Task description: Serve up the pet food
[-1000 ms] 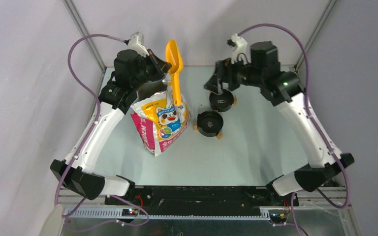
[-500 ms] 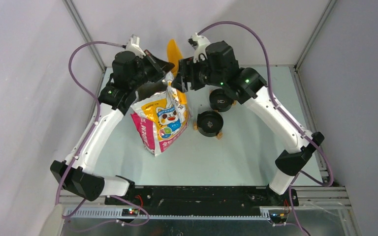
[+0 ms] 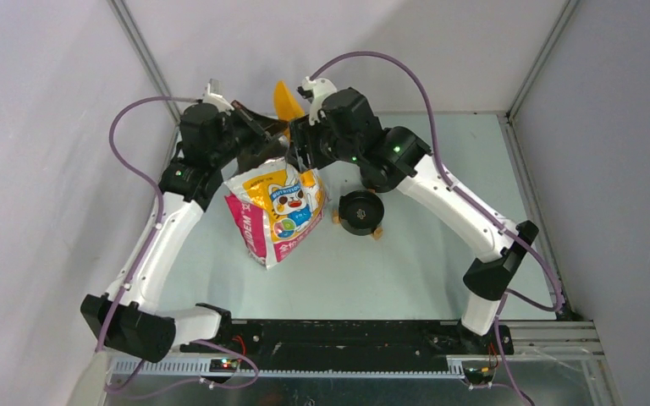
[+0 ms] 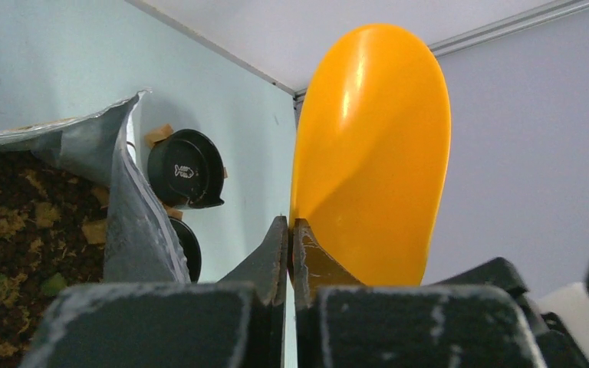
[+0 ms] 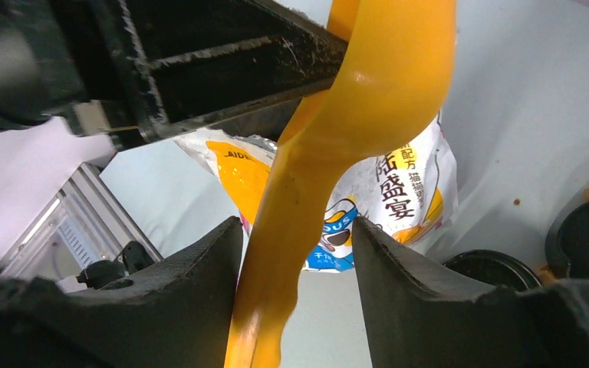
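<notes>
The pet food (image 4: 15, 245) is brown kibble lying inside the torn-open cartoon-cat bag (image 3: 275, 207), seen at the left of the left wrist view. My left gripper (image 3: 262, 127) (image 4: 289, 226) is shut on the edge of the yellow scoop (image 3: 285, 101) (image 4: 372, 138), holding it up above the bag's mouth. The scoop's handle (image 5: 330, 169) hangs down between the fingers of my right gripper (image 3: 298, 144) (image 5: 295, 222). That gripper is open, its left finger close to the handle and a gap on the right side.
A black bowl (image 3: 360, 211) with tan feet stands right of the bag. A second black bowl (image 4: 184, 167) sits further back and is hidden under the right arm in the top view. Frame posts and grey walls close in the back.
My right arm swung left from the black bowls to the scoop, and its jaws narrowed around the handle. The left arm drew the scoop a little to the front and left.
</notes>
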Controlling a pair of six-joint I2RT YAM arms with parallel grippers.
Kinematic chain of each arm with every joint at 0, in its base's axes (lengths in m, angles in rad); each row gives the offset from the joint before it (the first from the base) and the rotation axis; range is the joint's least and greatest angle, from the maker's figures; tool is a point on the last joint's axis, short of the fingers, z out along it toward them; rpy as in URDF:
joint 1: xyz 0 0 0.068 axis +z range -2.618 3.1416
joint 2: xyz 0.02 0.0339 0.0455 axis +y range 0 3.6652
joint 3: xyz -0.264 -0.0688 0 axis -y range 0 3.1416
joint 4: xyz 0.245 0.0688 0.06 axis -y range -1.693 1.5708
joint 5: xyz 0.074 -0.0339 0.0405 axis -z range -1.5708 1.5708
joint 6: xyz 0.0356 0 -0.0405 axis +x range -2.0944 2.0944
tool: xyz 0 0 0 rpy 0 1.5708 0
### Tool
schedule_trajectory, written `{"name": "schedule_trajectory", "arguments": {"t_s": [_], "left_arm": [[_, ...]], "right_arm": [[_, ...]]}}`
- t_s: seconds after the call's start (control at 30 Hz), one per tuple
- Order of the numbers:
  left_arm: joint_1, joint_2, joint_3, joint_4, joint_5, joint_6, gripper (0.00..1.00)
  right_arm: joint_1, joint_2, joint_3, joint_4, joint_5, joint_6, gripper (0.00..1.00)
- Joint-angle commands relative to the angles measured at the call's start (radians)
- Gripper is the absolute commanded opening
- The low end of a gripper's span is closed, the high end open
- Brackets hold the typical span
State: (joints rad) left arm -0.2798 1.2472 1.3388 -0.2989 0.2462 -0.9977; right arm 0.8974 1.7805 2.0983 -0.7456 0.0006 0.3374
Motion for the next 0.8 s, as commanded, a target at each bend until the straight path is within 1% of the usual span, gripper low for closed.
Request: {"name": "schedule_trajectory", "arguments": {"t_s": [0.0, 0.07, 0.1, 0.13, 0.17, 0.2, 0.23, 0.27, 0.3, 0.33, 0.37, 0.4, 0.43, 0.47, 0.5, 0.57, 0.6, 0.63, 0.67, 0.7, 0.73, 0.77], "left_arm": [[0.015, -0.059, -0.014, 0.066, 0.034, -0.039, 0.00], [0.019, -0.069, -0.027, 0.075, 0.040, -0.046, 0.00], [0.021, -0.075, -0.039, 0.079, 0.046, -0.053, 0.00], [0.024, -0.078, -0.046, 0.094, 0.050, -0.056, 0.00], [0.025, -0.084, -0.064, 0.103, 0.064, -0.063, 0.00], [0.031, -0.087, -0.075, 0.134, 0.073, -0.065, 0.00], [0.035, -0.094, -0.099, 0.150, 0.099, -0.065, 0.00], [0.046, -0.101, -0.112, 0.181, 0.129, -0.060, 0.06], [0.054, -0.106, -0.133, 0.189, 0.142, -0.031, 0.23], [0.071, -0.122, -0.138, 0.184, 0.157, 0.042, 0.31], [0.091, -0.131, -0.140, 0.166, 0.161, 0.080, 0.43], [0.101, -0.153, -0.137, 0.117, 0.159, 0.196, 0.47], [0.112, -0.167, -0.124, 0.087, 0.153, 0.263, 0.53], [0.114, -0.207, -0.116, 0.026, 0.134, 0.434, 0.55], [0.113, -0.229, -0.110, 0.002, 0.127, 0.530, 0.57], [0.109, -0.360, -0.132, -0.050, 0.111, 0.874, 0.59], [0.106, -0.394, -0.161, -0.060, 0.106, 0.959, 0.61], [0.106, -0.464, -0.176, -0.076, 0.097, 1.104, 0.61], [0.104, -0.498, -0.211, -0.083, 0.102, 1.182, 0.62], [0.102, -0.557, -0.222, -0.118, 0.133, 1.332, 0.62], [0.095, -0.578, -0.228, -0.176, 0.161, 1.405, 0.63], [0.089, -0.613, -0.223, -0.203, 0.208, 1.544, 0.63]], "right_arm": [[0.028, 0.028, 0.030, 0.012, 0.042, -0.036, 0.56], [0.033, 0.029, 0.023, 0.009, 0.038, -0.038, 0.53], [0.034, 0.027, 0.017, 0.009, 0.034, -0.041, 0.45], [0.035, 0.025, 0.015, 0.009, 0.034, -0.043, 0.41], [0.036, 0.021, 0.011, 0.009, 0.035, -0.051, 0.27], [0.037, 0.018, 0.010, 0.010, 0.037, -0.056, 0.20], [0.036, 0.010, 0.007, 0.011, 0.047, -0.070, 0.07], [0.035, 0.004, 0.005, 0.016, 0.052, -0.080, 0.02], [0.032, -0.010, -0.001, 0.020, 0.055, -0.107, 0.00], [0.029, -0.028, -0.005, 0.024, 0.046, -0.123, 0.00], [0.024, -0.039, -0.018, 0.024, 0.041, -0.158, 0.00], [0.022, -0.068, -0.026, 0.025, 0.020, -0.199, 0.00], [0.014, -0.084, -0.051, 0.022, -0.006, -0.222, 0.00], [0.009, -0.123, -0.070, 0.015, -0.045, -0.267, 0.00], [0.000, -0.143, -0.111, 0.011, -0.062, -0.289, 0.00], [-0.021, -0.240, -0.192, -0.029, -0.165, -0.365, 0.00], [-0.035, -0.266, -0.252, -0.043, -0.196, -0.423, 0.00], [-0.039, -0.314, -0.280, -0.088, -0.257, -0.501, 0.00], [-0.044, -0.340, -0.335, -0.117, -0.288, -0.544, 0.00], [-0.045, -0.382, -0.361, -0.188, -0.325, -0.627, 0.00], [-0.051, -0.400, -0.406, -0.221, -0.331, -0.659, 0.00], [-0.057, -0.423, -0.436, -0.292, -0.347, -0.699, 0.00]]}}
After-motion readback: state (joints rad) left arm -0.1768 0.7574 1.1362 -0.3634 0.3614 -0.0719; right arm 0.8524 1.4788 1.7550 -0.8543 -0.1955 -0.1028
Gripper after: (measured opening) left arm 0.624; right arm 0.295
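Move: The yellow scoop is still pinched at its neck in the left hand's fingertips, its middle roughly 2 cm back from them. The handle already stands between the right hand's parted fingers, with the scoop's middle some 4 cm ahead of that hand. From the right hand, the open mouth of the food bag is about 6 cm ahead, 8 cm left and 15 cm down; the nearer black bowl is 15 cm right, 2 cm back and some 33 cm below, the farther one 20 cm right and 9 cm ahead. The right hand eases down about 2 cm and closes on the scoop's handle, and only then does the left hand open wide and let go of the neck, pulling back about 11 cm and to its left, rising a little late on while it tips up and rolls strongly, left side rising. Keeping its grip, the right hand then carries the scoop right and back, about 8 cm to the right in all, towards the nearer bowl, sinking slightly and turning some 20 degrees counter-clockwise. ##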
